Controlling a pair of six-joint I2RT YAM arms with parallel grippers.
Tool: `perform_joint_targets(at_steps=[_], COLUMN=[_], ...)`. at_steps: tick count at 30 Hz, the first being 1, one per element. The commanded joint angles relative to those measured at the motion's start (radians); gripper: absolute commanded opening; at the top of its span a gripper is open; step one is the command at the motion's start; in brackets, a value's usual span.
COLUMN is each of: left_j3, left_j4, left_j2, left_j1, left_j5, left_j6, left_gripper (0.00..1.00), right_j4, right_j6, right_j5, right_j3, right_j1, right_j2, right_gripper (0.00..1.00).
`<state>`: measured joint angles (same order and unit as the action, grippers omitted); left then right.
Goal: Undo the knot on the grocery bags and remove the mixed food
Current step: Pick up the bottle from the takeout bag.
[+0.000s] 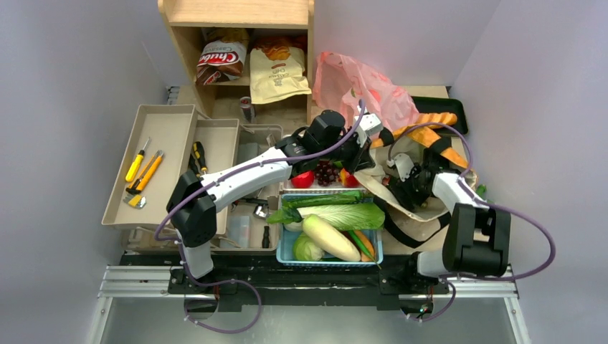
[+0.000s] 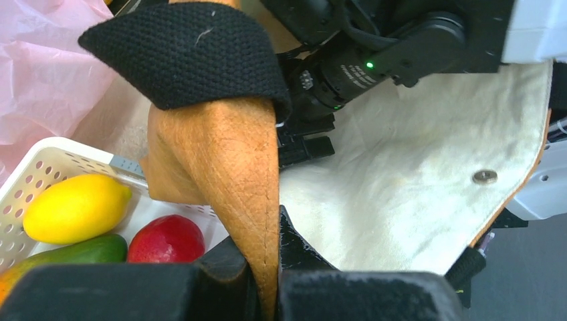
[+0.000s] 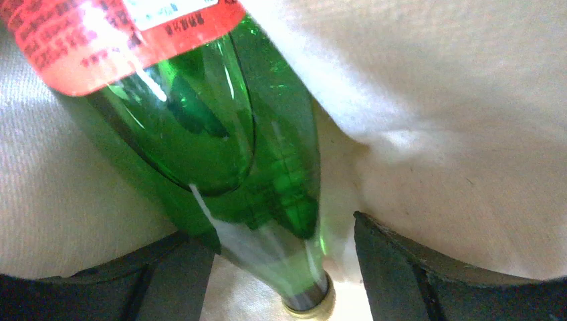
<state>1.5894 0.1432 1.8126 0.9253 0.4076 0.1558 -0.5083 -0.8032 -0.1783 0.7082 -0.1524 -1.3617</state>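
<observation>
The pink plastic bag (image 1: pixel 358 86) stands crumpled at the back; its knot does not show. My left gripper (image 2: pixel 277 267) is shut on the brown rim (image 2: pixel 234 160) of a bag with a black strap (image 2: pixel 187 53) and a cream lining (image 2: pixel 414 194). Inside that bag, my right gripper (image 3: pixel 281 234) is open, its jaws on either side of the neck of a green glass bottle (image 3: pixel 220 134) with a red label. A blue basket (image 1: pixel 287 247) holds napa cabbage (image 1: pixel 351 215), daikon (image 1: pixel 331 238), cucumber (image 1: pixel 323 201) and carrot (image 1: pixel 364 244). A white basket (image 2: pixel 40 160) holds a red apple (image 2: pixel 166 239), grapes (image 1: pixel 327 172) and a lemon (image 2: pixel 77 207).
A wooden shelf (image 1: pixel 236 14) at the back holds a brown Chubs bag (image 1: pixel 221 61) and a tan snack bag (image 1: pixel 278 75). Tan trays (image 1: pixel 172 125) with screwdrivers lie at the left. Baguettes (image 1: pixel 430 122) lie in a black tray (image 1: pixel 455 107) at the back right.
</observation>
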Motion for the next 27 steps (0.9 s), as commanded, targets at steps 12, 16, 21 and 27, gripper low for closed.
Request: perform_joint_targets(at_steps=[12, 16, 21, 27], left_j3=[0.094, 0.103, 0.102, 0.14], left_j4=[-0.047, -0.041, -0.033, -0.006], left_j2=[-0.008, -0.002, 0.01, 0.047], left_j1=[0.013, 0.014, 0.022, 0.034], left_j5=[0.042, 0.029, -0.01, -0.066], left_j6=[-0.018, -0.02, -0.029, -0.013], left_gripper=[0.0, 0.0, 0.0, 0.0], right_j4=[-0.098, -0.164, -0.311, -0.438], right_j6=[-0.096, -0.079, -0.035, -0.039], right_j5=[-0.084, -0.093, -0.129, -0.144], right_j3=[0.049, 0.108, 0.243, 0.34], right_j1=[-0.037, -0.037, -0.036, -0.034], right_j2=[-0.221, -0.113, 0.058, 0.17], right_gripper=[0.2, 0.0, 0.0, 0.0])
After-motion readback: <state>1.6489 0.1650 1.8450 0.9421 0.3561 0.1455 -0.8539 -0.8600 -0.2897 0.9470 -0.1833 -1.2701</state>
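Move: The green bottle lies slanting in the open bag under my right hand. Its neck is between my open fingers, and its middle is about 6 cm ahead, 4 cm left and 3 cm below. The red fruit in the white basket sits some 22 cm left and 7 cm ahead of my right hand, and the bag's black strap lies roughly 13 cm behind it. From my left hand, the bottle's middle is about 16 cm right, 4 cm back and 20 cm down. I ease my right hand down the last centimetre or two into the bag and close its fingers around the bottle's neck, wrist turning only slightly. After a short hold I pull straight up, faster and faster, about 9 cm with the neck pinched. My left hand keeps its pinch on the bag's rim, almost still, so the mouth stays open. ##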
